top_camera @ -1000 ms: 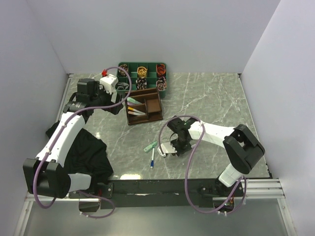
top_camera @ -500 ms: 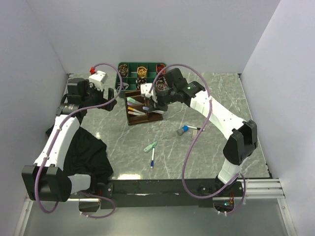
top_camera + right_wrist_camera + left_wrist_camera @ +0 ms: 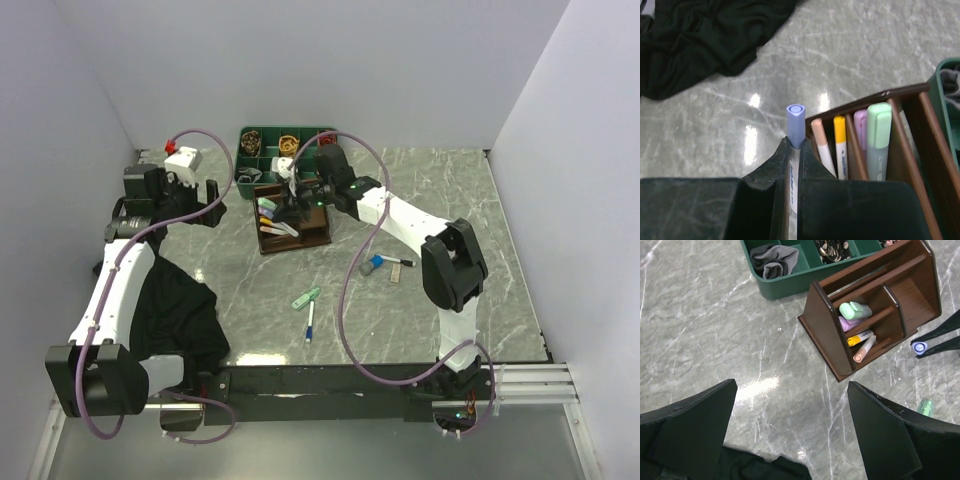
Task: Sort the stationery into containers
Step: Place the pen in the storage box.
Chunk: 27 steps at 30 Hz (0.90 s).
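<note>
My right gripper (image 3: 795, 146) is shut on a white pen with a lilac-blue cap (image 3: 795, 119). It holds the pen over the front edge of the dark brown organiser (image 3: 316, 216), just outside the wall (image 3: 927, 142) beside the pen slots. The slots hold a pink-capped pen (image 3: 820, 139), a yellow one (image 3: 840, 137), a lilac one (image 3: 860, 126) and a mint marker (image 3: 879, 129). My left gripper (image 3: 791, 386) hangs open over bare marble left of the organiser (image 3: 827, 332). On the table lie a mint clip (image 3: 306, 298), a blue pen (image 3: 310, 326), a grey-blue cylinder (image 3: 371, 267) and a white marker (image 3: 396, 262).
A green divided tray (image 3: 262, 133) with hair ties stands right behind the organiser. A black cloth (image 3: 175, 310) lies crumpled at the left, under my left arm. White walls close in the back and both sides.
My right gripper has risen from the table's front middle with the pen and swung back-left to the organiser. The left arm has drawn a little to the left.
</note>
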Tool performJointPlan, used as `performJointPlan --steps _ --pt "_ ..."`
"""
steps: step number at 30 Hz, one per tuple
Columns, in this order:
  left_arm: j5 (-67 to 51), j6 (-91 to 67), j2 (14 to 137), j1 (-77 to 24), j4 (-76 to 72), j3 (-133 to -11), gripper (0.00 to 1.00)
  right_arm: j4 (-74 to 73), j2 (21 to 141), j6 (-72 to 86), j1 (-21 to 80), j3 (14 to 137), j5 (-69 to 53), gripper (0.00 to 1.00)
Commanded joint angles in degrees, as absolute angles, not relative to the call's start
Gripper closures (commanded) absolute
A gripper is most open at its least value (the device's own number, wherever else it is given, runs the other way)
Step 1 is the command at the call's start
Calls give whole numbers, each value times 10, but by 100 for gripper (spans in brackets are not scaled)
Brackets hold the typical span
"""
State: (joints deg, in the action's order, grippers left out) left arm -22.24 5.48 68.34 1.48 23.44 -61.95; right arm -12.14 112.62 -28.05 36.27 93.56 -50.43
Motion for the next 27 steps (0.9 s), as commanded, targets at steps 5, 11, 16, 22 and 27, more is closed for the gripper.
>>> performJointPlan --steps 5,11,16,22,27 --pt "-240 40 671 22 218 -609 1 -17 1150 -256 374 965 -513 100" --pt "-242 39 677 23 214 -603 1 13 1165 -284 380 949 -505 100" --pt "-241 40 686 24 216 -608 0 8 1185 -317 381 953 -483 100" --pt "-242 40 692 25 213 -609 1 -21 1206 -350 383 961 -447 99" --pt "-245 36 694 28 209 -607 1 -14 1205 -353 383 938 -434 98"
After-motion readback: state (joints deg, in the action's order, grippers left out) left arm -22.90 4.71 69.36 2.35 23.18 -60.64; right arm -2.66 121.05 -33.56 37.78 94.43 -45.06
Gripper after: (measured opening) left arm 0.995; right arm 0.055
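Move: Some 4 cm ahead of the right hand, 4 cm to its left and about 13 cm below lies the pen slot of the brown storage box; this hand already holds the pen. In the slot, the orange-capped pen lies about 2 cm ahead and the yellow-capped pen about 5 cm, both some 5 cm left, with the green highlighter at 9 cm. From the left hand, the slot is about 3 cm ahead, 16 cm right. Carrying the pen over the storage box, the right hand first eases left and a little forward, about 3 cm and barely rising, then turns downward, sinking some 6 cm while still edging forward, to bring the pen down between the orange and yellow ones. The wrist rolls slightly, under 10 degrees, and the fingers keep their grip near the capped end. ##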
